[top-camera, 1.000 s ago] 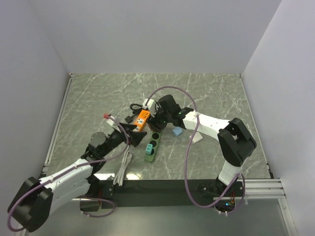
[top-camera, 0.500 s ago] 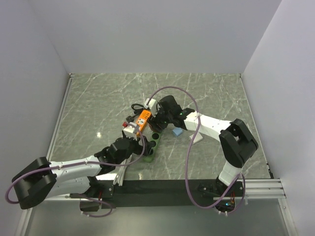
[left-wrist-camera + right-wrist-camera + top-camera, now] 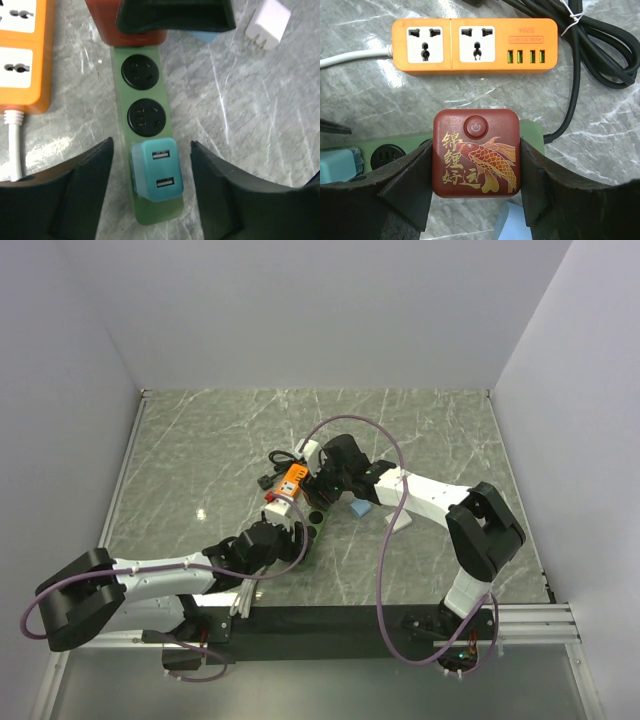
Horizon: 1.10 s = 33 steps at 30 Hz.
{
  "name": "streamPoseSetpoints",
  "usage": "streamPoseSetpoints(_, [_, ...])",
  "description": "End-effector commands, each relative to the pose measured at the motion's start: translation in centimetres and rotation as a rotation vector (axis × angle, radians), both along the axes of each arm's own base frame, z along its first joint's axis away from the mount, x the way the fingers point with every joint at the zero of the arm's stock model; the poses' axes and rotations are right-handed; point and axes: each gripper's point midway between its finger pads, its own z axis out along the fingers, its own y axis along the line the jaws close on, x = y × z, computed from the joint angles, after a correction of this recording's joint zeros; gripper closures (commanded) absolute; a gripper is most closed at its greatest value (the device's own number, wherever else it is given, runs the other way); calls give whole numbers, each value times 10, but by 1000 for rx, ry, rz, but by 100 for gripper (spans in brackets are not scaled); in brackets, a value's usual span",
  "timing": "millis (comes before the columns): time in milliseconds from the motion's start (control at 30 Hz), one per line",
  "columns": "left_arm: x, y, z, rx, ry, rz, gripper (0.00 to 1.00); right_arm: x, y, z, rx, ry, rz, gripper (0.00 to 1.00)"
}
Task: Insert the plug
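A green power strip [image 3: 120,85] lies on the marble table, two black round sockets bare. A teal USB plug [image 3: 156,170] sits in its near-end socket. My left gripper [image 3: 151,147] hangs over it, open, a finger on each side and a gap between each finger and the plug. At the strip's other end stands a red square plug [image 3: 476,152] with a gold koi and a power button. My right gripper [image 3: 476,150] is shut on it, fingers pressed on both sides. From above, both grippers meet over the green strip [image 3: 308,528].
An orange power strip [image 3: 475,46] lies just beyond the green one, with a coiled black cable [image 3: 600,55] beside it. A light blue block [image 3: 361,509] and a white adapter [image 3: 401,521] lie to the right. A white cord [image 3: 250,590] runs near the left arm.
My left arm swung in from the left and came down over the green strip's teal plug, its jaws narrowing. The right gripper and red plug stayed put.
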Motion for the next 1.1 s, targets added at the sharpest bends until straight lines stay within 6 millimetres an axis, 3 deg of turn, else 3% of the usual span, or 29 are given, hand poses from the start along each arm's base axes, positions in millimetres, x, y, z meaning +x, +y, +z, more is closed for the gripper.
streamPoseSetpoints(0, [1, -4, 15, 0, -25, -8, 34, -80, -51, -72, -229, 394, -83, 100])
streamPoseSetpoints(100, [-2, 0, 8, 28, -9, 1, 39, -77, -51, -70, -223, 387, -103, 100])
streamPoseSetpoints(233, [-2, 2, 1, 65, 6, 14, 52, -74, -49, -65, -206, 377, -128, 100])
streamPoseSetpoints(400, [0, 1, -7, 118, 11, 31, 58, -71, -48, -63, -206, 371, -149, 100])
streamPoseSetpoints(733, [14, 18, -3, 177, -30, 148, 80, -68, -31, -60, -140, 395, -205, 100])
streamPoseSetpoints(1067, [19, 22, 2, 208, -62, 158, 88, -73, -22, -67, -57, 383, -297, 100])
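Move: The teal plug sits on the green strip's near end, already between the left hand's open fingers, about 1 cm back and 1 cm below the hand point, 0 cm sideways. The right hand holds the brown plug over the strip's far socket, some 4 cm straight below that hand. From the right hand, the orange strip is about 3 cm ahead, 6 cm left; the blue block 2 cm back, 9 cm right, both 4 cm lower. Left fingers pinch the teal plug and shift it 2 cm left and forward; right grip turns 10 degrees clockwise. ##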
